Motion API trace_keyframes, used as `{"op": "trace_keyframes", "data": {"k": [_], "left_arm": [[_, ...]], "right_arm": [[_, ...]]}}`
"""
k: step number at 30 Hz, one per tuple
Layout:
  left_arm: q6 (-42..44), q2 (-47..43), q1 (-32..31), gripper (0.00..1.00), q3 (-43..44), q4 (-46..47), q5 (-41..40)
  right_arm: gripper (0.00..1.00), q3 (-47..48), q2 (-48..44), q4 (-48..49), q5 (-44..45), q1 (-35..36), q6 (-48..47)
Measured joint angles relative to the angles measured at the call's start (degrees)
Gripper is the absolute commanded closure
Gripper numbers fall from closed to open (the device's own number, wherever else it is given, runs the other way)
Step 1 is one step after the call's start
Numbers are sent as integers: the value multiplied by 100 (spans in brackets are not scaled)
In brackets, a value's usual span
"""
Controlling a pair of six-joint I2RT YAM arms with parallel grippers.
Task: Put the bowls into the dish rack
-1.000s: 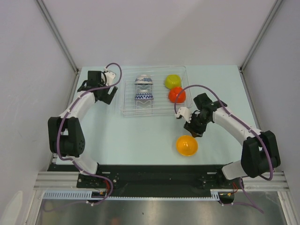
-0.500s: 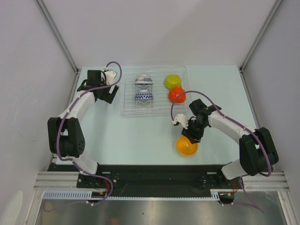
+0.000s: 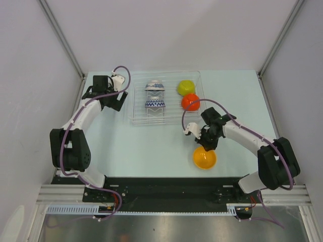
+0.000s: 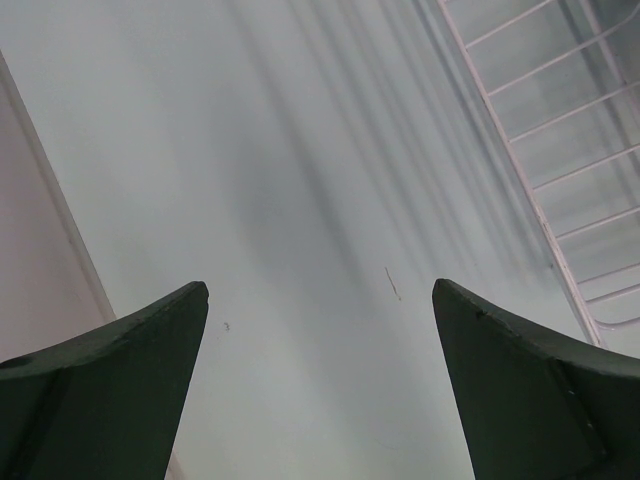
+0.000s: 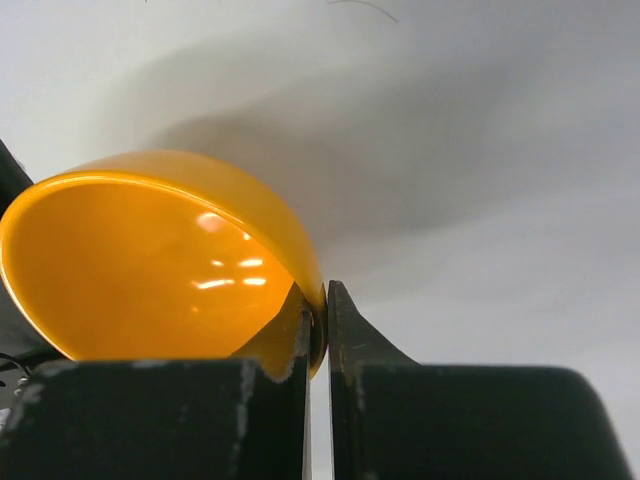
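The orange bowl (image 3: 204, 158) sits open side up on the table in front of the dish rack (image 3: 171, 121). My right gripper (image 3: 206, 145) is shut on its far rim; in the right wrist view the bowl wall (image 5: 150, 260) is pinched between the fingers of the gripper (image 5: 318, 295), one inside and one outside. In the rack stand two white bowls with blue patterns (image 3: 155, 86) (image 3: 155, 104), a yellow-green bowl (image 3: 185, 87) and a red bowl (image 3: 190, 102). My left gripper (image 3: 117, 102) hangs open and empty just left of the rack, above bare table (image 4: 320, 290).
The rack's wire edge (image 4: 560, 150) shows at the right of the left wrist view. White walls enclose the table on the left, right and back. The arm bases stand on the black rail at the near edge.
My right gripper dropped toward the near side onto the orange bowl and closed on its rim; the bowl shifted slightly right. The left arm has not moved.
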Motion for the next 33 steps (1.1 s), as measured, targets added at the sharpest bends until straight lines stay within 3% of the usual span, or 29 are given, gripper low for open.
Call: {"op": "trace_keyframes", "data": {"k": [10,17,24,33], "left_arm": [[-2,-13,0,0,-31,-4,20],[-2,-52,0,0,-33,-66,42],[-2,-186,0,0,-149,-107,133],[-2,-212,0,0,-160,-138,144]], "right_arm": [[100,1010,-850,-50,750,529,81],[100,1893,-881,1329,2059,935,-146],[100,2280,361,3427,3206,960,-828],[100,2970,2398,5604,3751,920,-1814]]}}
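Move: The orange bowl is already pinched at its far rim in my right hand, and the free middle of the dish rack lies about 25 cm ahead and 13 cm left, some 2 cm above it. Right of that gap, from this hand, stand the red bowl, 21 ahead and 4 left, and the lime bowl, 28 ahead and 5 left; left of it, the zigzag bowl, 22 ahead and 20 left. From my left hand the gap is roughly 21 cm right, 4 ahead and 9 below. Keeping the orange bowl's rim pinched, I swing my right hand up some 22 cm and forward, then carry on level, about 28 cm forward and 11 left altogether, ending over the rack's gap and sinking the last 3 cm. On the way I tip the fingers up some 70 degrees, from pointing down to nearly straight ahead, so the bowl stands on edge. ##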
